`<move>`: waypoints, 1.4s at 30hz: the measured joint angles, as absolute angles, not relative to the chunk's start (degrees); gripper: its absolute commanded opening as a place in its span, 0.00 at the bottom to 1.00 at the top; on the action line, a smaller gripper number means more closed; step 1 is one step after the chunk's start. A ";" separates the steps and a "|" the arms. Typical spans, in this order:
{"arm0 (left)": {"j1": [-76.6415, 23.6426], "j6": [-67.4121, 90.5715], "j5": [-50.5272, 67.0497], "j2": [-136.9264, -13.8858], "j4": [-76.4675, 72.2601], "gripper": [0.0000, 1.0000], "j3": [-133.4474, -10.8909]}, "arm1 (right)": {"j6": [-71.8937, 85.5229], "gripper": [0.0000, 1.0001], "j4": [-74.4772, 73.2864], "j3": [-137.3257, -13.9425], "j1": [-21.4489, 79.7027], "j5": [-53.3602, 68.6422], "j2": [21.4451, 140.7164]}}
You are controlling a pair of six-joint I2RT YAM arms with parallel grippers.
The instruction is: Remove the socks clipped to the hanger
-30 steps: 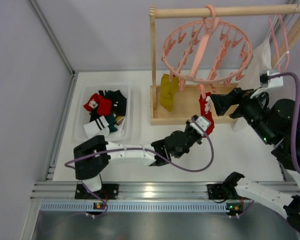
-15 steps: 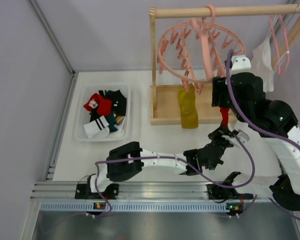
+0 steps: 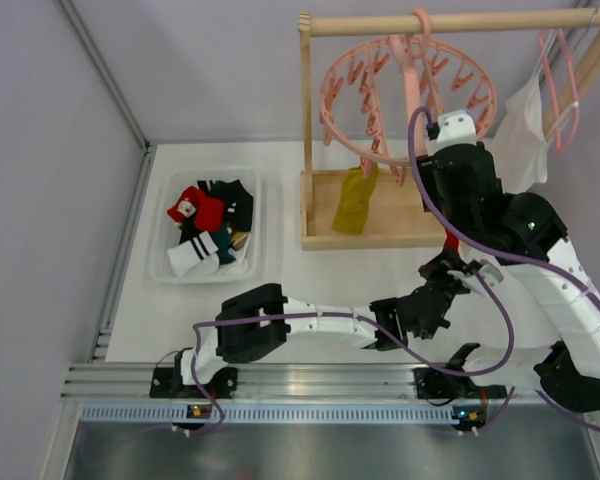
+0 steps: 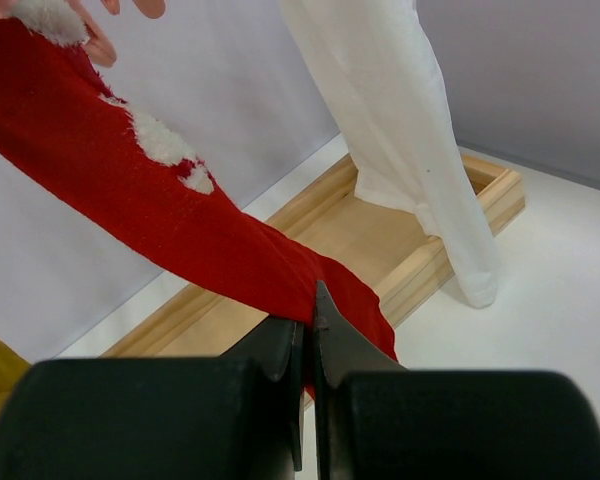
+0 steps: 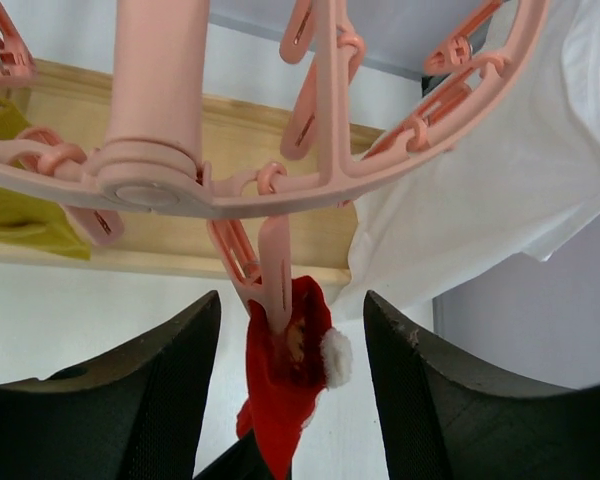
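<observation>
The round pink hanger [image 3: 410,85] hangs by its hook from the wooden rail. One of its clip pegs [image 5: 272,268] holds a red sock [image 5: 285,390] with a white pompom. My right gripper [image 5: 290,340] is open, one finger on each side of that peg, touching neither peg nor sock. My left gripper [image 4: 311,322] is shut on the lower end of the red sock [image 4: 180,225] and holds it stretched taut, low and in front of the rack [image 3: 458,268]. A mustard sock [image 3: 355,200] hangs from a peg at the ring's left.
A clear bin [image 3: 160,262] at the left holds several removed socks. The wooden rack base [image 3: 320,238] lies under the ring. A large white garment [image 3: 525,125] on a thin pink clothes hanger hangs at the right, close to my right arm [image 3: 470,180].
My left arm swung right, pulling the red sock along. My right arm came in under the ring over the sock's peg. The ring turned and the mustard sock swung.
</observation>
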State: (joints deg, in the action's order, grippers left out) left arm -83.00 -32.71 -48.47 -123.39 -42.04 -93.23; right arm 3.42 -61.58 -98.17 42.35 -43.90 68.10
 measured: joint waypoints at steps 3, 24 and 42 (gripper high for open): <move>-83.00 -32.69 -48.29 -123.39 -42.04 0.00 -93.23 | 1.61 0.57 -60.55 -97.91 43.18 -45.23 69.49; -83.00 -32.47 -47.37 -123.39 -42.04 0.00 -93.21 | -5.69 0.43 -48.40 -91.79 46.87 -61.36 73.76; -83.57 -26.65 -46.11 -121.73 -40.80 0.00 -87.68 | -7.01 0.25 -44.99 -90.17 47.86 -63.48 72.75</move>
State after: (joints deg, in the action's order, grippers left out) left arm -83.57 -26.65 -46.11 -121.73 -40.80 -87.68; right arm -7.01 -44.99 -90.17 47.86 -63.48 72.75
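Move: The hanger clip biting the red sock's top is about 3 cm ahead of the open right fingers, 1 cm to their left and level. From the right hand the yellow sock hangs some 13 cm left, 5 cm ahead and 10 cm lower; the white cloth is about 17 cm right, 10 cm ahead and 5 cm lower. From the left hand, shut on the red sock, the clip is about 8 cm ahead, 5 cm left and 12 cm up. Right hand reaches some 3 cm forward, squeezes the clip; left, still pinching the red sock, then sinks. ##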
